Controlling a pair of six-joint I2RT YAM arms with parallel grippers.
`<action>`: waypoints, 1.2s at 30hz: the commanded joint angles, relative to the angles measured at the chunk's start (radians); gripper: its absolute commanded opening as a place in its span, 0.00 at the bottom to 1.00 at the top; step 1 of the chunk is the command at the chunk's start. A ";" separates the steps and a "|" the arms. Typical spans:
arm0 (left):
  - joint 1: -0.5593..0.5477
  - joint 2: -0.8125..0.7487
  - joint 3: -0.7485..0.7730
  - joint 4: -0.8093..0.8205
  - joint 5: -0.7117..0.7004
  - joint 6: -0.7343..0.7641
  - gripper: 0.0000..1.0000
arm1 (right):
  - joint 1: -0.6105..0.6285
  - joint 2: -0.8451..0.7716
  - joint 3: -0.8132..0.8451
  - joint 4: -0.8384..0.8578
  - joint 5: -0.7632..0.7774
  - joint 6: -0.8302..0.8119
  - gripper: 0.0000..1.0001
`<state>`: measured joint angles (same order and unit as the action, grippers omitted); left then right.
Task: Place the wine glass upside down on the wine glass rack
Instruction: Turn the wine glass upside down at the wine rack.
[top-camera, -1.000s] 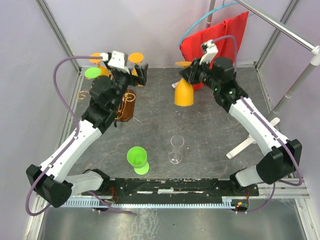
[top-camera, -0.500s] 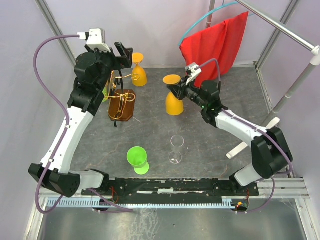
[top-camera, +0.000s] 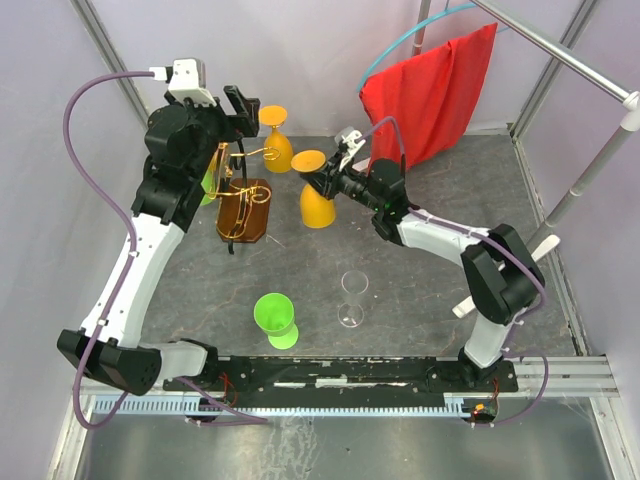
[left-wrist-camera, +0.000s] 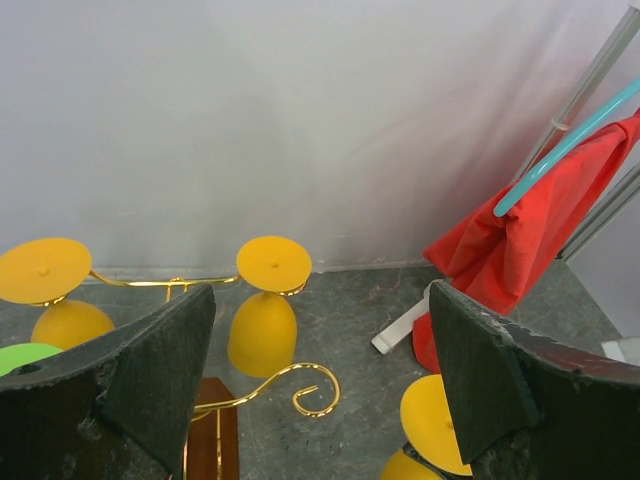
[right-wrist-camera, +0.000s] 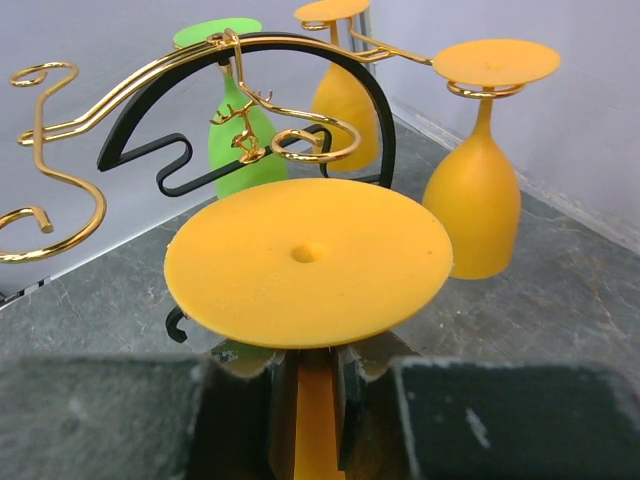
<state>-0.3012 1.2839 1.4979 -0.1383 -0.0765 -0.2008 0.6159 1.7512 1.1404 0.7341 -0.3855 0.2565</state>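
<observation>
My right gripper (top-camera: 326, 180) (right-wrist-camera: 320, 372) is shut on the stem of an orange wine glass (top-camera: 317, 203) (right-wrist-camera: 308, 258), just under its foot. The glass hangs upside down, bowl downward, a little to the right of the wine glass rack (top-camera: 243, 208) (right-wrist-camera: 292, 142). An empty curled wire arm (left-wrist-camera: 303, 386) points toward it. Three glasses hang upside down on the rack: an orange one (top-camera: 276, 146) (left-wrist-camera: 263, 328) (right-wrist-camera: 484, 200), a second orange one (left-wrist-camera: 58, 300) and a green one (right-wrist-camera: 238, 140). My left gripper (top-camera: 238, 115) (left-wrist-camera: 320, 300) is open and empty, above the back of the rack.
A green glass (top-camera: 274, 318) and a clear glass (top-camera: 352, 297) stand upright on the grey table near the front. A red cloth (top-camera: 435, 85) hangs at the back right, with a white stand foot (top-camera: 493, 287) on the right.
My right arm has carried the orange glass leftward, close to the rack. The left arm has lifted up and back from the rack, leaving an orange glass hanging there.
</observation>
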 joint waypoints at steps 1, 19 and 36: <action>0.012 -0.041 -0.014 -0.001 -0.003 0.010 0.94 | 0.028 0.053 0.094 0.123 -0.019 -0.004 0.01; 0.039 -0.068 -0.040 -0.014 -0.012 0.046 0.94 | 0.095 0.262 0.287 0.203 -0.015 0.000 0.01; 0.054 -0.087 -0.057 -0.031 -0.030 0.047 0.94 | 0.118 0.373 0.376 0.250 -0.003 0.009 0.01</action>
<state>-0.2539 1.2297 1.4433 -0.1875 -0.0872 -0.1886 0.7223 2.1139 1.4570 0.8970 -0.3885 0.2646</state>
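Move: My right hand holds the upside-down yellow glass by its stem; the rack's empty right-hand ring lies about 10 cm to the left, 3 cm ahead and roughly level. The yellow glass already hanging behind it is 15 cm ahead, 9 cm left and 5 cm lower. The rack's middle stands some 17 cm left, 2 cm ahead and 6 cm lower. From my open left hand, the ring is about 4 cm ahead, 2 cm right and 16 cm below. I carry the inverted glass left with my right hand, roughly 10 cm and slowing, easing a little forward as its foot comes over the empty ring. I tip the fingers slightly upward on the way, sink just under 2 cm at the end, and keep the stem pinched. My left hand, still open and empty, shifts about 2.5 cm left and 2 cm down. ##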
